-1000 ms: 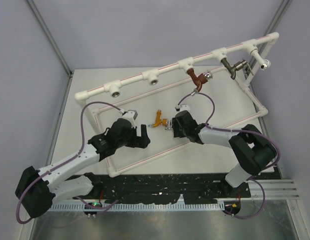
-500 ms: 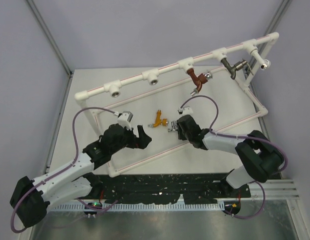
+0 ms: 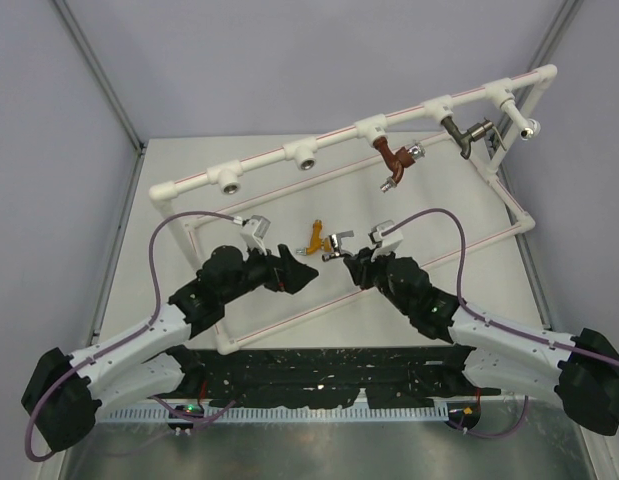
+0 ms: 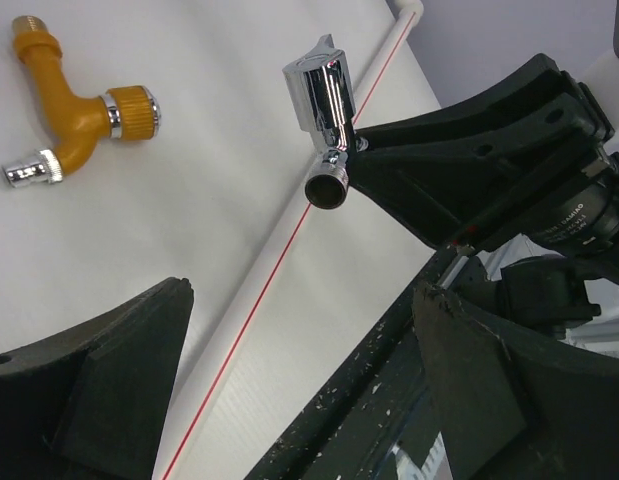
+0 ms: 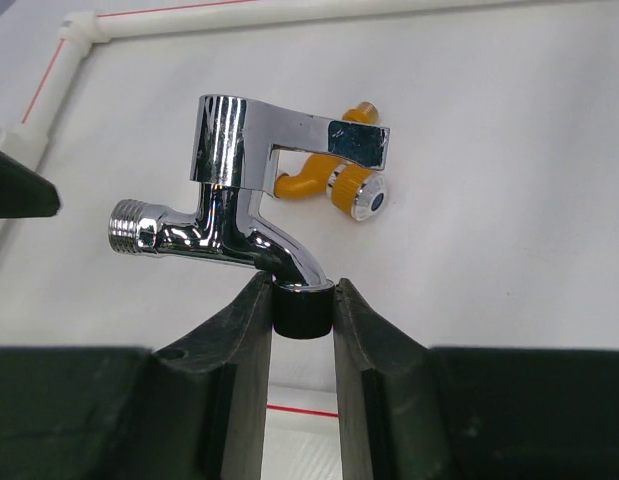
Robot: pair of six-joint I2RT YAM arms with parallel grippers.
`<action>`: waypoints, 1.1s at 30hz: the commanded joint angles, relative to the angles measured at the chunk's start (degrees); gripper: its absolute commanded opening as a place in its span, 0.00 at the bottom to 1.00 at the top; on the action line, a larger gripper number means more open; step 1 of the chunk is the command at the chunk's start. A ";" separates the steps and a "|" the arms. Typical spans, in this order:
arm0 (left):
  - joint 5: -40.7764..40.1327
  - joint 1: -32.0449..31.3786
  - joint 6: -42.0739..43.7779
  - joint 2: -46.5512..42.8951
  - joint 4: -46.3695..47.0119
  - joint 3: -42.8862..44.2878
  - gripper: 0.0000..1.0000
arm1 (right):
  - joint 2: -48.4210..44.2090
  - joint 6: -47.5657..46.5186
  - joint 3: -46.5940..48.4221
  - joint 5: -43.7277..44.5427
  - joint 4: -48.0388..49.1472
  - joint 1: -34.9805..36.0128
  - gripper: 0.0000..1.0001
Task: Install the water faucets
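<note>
My right gripper (image 5: pixel 302 300) is shut on the black spout tip of the chrome silver faucet (image 5: pixel 244 215) and holds it above the table; the faucet also shows in the top view (image 3: pixel 338 242) and the left wrist view (image 4: pixel 324 110). The orange-yellow faucet (image 3: pixel 316 237) lies on the table just behind it, seen too in the left wrist view (image 4: pixel 79 115) and the right wrist view (image 5: pixel 334 180). The red-brown faucet (image 3: pixel 394 160) and the dark grey faucet (image 3: pixel 464 133) hang from tee sockets of the white pipe frame (image 3: pixel 299 150). My left gripper (image 3: pixel 294 270) is open and empty, just left of the chrome faucet.
Two open tee sockets (image 3: pixel 307 159) (image 3: pixel 230 182) sit on the frame's top rail at the left. The frame's lower rail (image 4: pixel 289 225) with a red stripe runs across the table under both grippers. A black strip (image 3: pixel 319 365) lines the table's near edge.
My right gripper has lifted the chrome faucet off the table. My left gripper has moved right, toward the chrome faucet.
</note>
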 commanded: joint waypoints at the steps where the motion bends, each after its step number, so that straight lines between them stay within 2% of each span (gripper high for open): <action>1: 5.30 0.16 -4.49 2.61 8.53 1.88 0.93 | -3.27 -1.40 -1.42 1.07 8.57 2.90 0.06; 7: 7.94 0.07 -8.19 6.04 12.93 2.75 0.81 | -4.32 -2.55 -2.03 1.68 10.86 5.19 0.06; 13: 9.60 0.07 -10.22 8.41 14.78 3.81 0.60 | -4.33 -3.07 -1.95 3.18 11.39 6.77 0.06; 29: 10.58 -0.11 -11.62 12.37 14.17 5.48 0.54 | -3.45 -4.74 -1.51 4.15 12.27 8.35 0.06; 33: 10.66 -0.11 -11.62 12.81 14.17 5.92 0.45 | -3.36 -4.92 -1.51 4.23 12.44 8.71 0.06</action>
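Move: The silver faucet is already pinched by its outlet in the right fingers, its middle about 5 cm ahead of the left hand, 10 cm to its right and at its height; its threaded inlet faces the open left fingers. From the right hand, the left gripper it is carried to lies about 13 cm left, 2 cm back and 1 cm higher. The yellow faucet lies on the table, some 12 cm ahead, 5 cm right and 13 cm below the left hand. The silver faucet's threaded inlet is brought between the two hands: the left hand goes about 5 cm right towards it, turning some 15 degrees, mainly clockwise, and narrows its wide-open fingers to about half around the threads. The right hand keeps its pinch on the outlet and eases back, left and up, roughly 2 to 3 cm each way, then nearly stops. ##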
